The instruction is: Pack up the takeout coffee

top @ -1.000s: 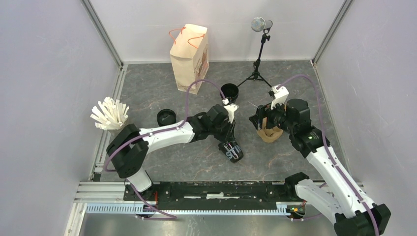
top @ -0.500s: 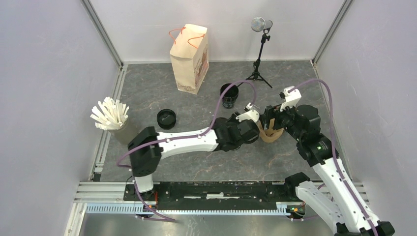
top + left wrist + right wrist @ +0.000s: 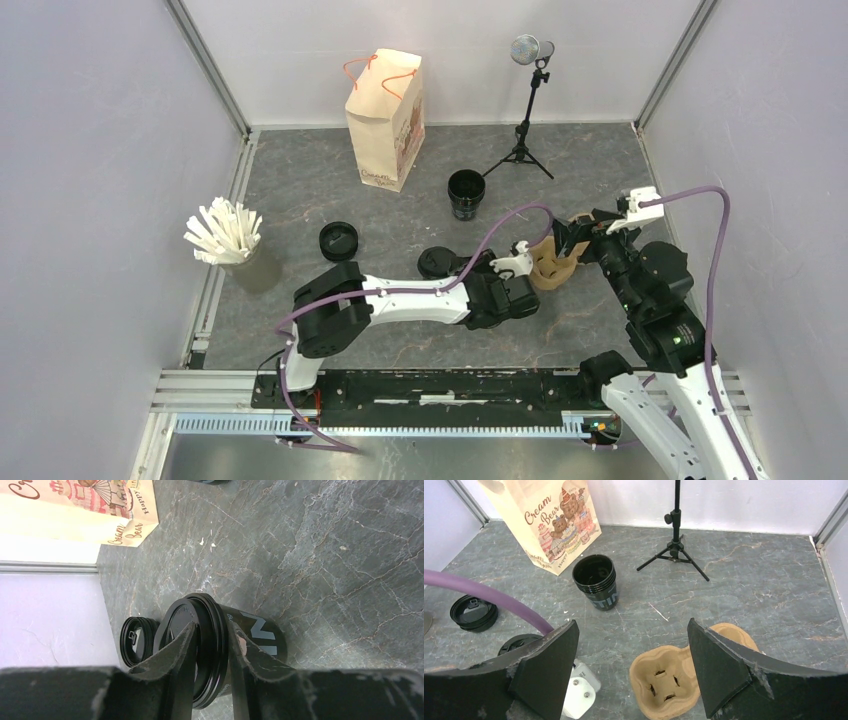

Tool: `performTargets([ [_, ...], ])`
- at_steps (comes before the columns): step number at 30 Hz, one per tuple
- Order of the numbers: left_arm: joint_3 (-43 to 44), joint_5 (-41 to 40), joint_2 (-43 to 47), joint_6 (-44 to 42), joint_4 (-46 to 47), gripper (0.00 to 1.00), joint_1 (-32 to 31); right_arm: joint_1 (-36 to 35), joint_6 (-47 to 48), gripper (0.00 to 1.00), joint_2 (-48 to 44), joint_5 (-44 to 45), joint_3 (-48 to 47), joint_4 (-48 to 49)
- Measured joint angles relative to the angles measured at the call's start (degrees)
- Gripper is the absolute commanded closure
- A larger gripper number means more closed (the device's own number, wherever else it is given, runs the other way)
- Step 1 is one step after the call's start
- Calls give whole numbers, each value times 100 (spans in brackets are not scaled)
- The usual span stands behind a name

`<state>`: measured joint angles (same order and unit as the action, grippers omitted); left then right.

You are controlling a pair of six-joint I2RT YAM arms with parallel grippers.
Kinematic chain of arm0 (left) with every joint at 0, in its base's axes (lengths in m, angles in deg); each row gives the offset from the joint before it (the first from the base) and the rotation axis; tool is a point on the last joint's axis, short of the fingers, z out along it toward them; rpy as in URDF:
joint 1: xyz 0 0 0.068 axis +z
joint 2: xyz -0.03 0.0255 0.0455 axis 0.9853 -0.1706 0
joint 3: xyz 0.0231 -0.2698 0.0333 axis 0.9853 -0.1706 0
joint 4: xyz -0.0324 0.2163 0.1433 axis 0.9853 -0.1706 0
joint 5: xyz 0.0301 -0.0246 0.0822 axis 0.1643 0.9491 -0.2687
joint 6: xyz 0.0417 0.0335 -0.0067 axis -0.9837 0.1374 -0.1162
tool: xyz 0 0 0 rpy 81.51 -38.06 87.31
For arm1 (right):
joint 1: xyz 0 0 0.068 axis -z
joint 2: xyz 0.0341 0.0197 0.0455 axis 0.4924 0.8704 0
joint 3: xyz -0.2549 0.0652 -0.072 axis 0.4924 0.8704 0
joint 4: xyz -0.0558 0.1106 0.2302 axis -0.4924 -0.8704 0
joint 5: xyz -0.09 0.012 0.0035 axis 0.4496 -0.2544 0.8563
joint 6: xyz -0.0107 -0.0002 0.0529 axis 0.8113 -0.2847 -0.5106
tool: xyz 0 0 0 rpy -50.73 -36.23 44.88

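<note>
My left gripper (image 3: 212, 630) is shut on a lidded black coffee cup (image 3: 250, 637). One finger lies over the lid and the other sits under its rim. The cup is upright, left of the brown pulp carrier (image 3: 555, 262), and shows in the top view (image 3: 435, 263) and the right wrist view (image 3: 516, 642). My left gripper (image 3: 462, 275) reaches back toward it. My right gripper (image 3: 631, 625) is wide open and empty above the carrier (image 3: 674, 685); in the top view it (image 3: 578, 232) is at the carrier's right. An open black cup (image 3: 466, 192) stands further back.
A loose black lid (image 3: 338, 240) lies at the left. The beige paper bag (image 3: 385, 115) stands at the back. A microphone tripod (image 3: 527, 110) stands back right. A holder of white sticks (image 3: 225, 235) is by the left wall.
My left arm has turned the cup upright near the same spot. My right gripper has drawn back to the right, off the carrier.
</note>
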<state>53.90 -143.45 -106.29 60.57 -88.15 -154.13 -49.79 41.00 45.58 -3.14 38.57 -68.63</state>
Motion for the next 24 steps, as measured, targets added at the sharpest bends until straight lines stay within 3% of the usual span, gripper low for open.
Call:
performTargets([
  [4, 4, 31, -11, 11, -24, 48, -31, 0, -28, 13, -9, 76, -11, 15],
  [15, -13, 404, 35, 232, -92, 36, -181, 0, -31, 12, -7, 92, -11, 15],
  [24, -31, 1349, 925, 411, 2, 24, -125, 0, -74, 12, -9, -179, -11, -48],
])
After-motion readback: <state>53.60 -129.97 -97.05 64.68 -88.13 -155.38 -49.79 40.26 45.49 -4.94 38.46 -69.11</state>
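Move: Just to the left of the left fingers stands the lidded coffee cup they still grip near its lid, its middle about 4 cm left, 2 cm ahead and 4 cm below the hand. The cup tray lies about 24 cm to the hand's right and 7 cm ahead, the stacked cups 18 cm ahead and 2 cm right, and the spare lids some 25 cm left and 9 cm ahead. From the right hand, the cup lies roughly 22 cm left, 3 cm ahead and 25 cm below. Letting go of the lidded cup, the left fingers spread from about a third to nearly three quarters open. As they open, the hand draws back and to the right, about 4 cm in all, away from the cup; it first sinks a centimetre, then rises to some 3 cm above its start, rolling about 15 degrees so that its left side dips. ##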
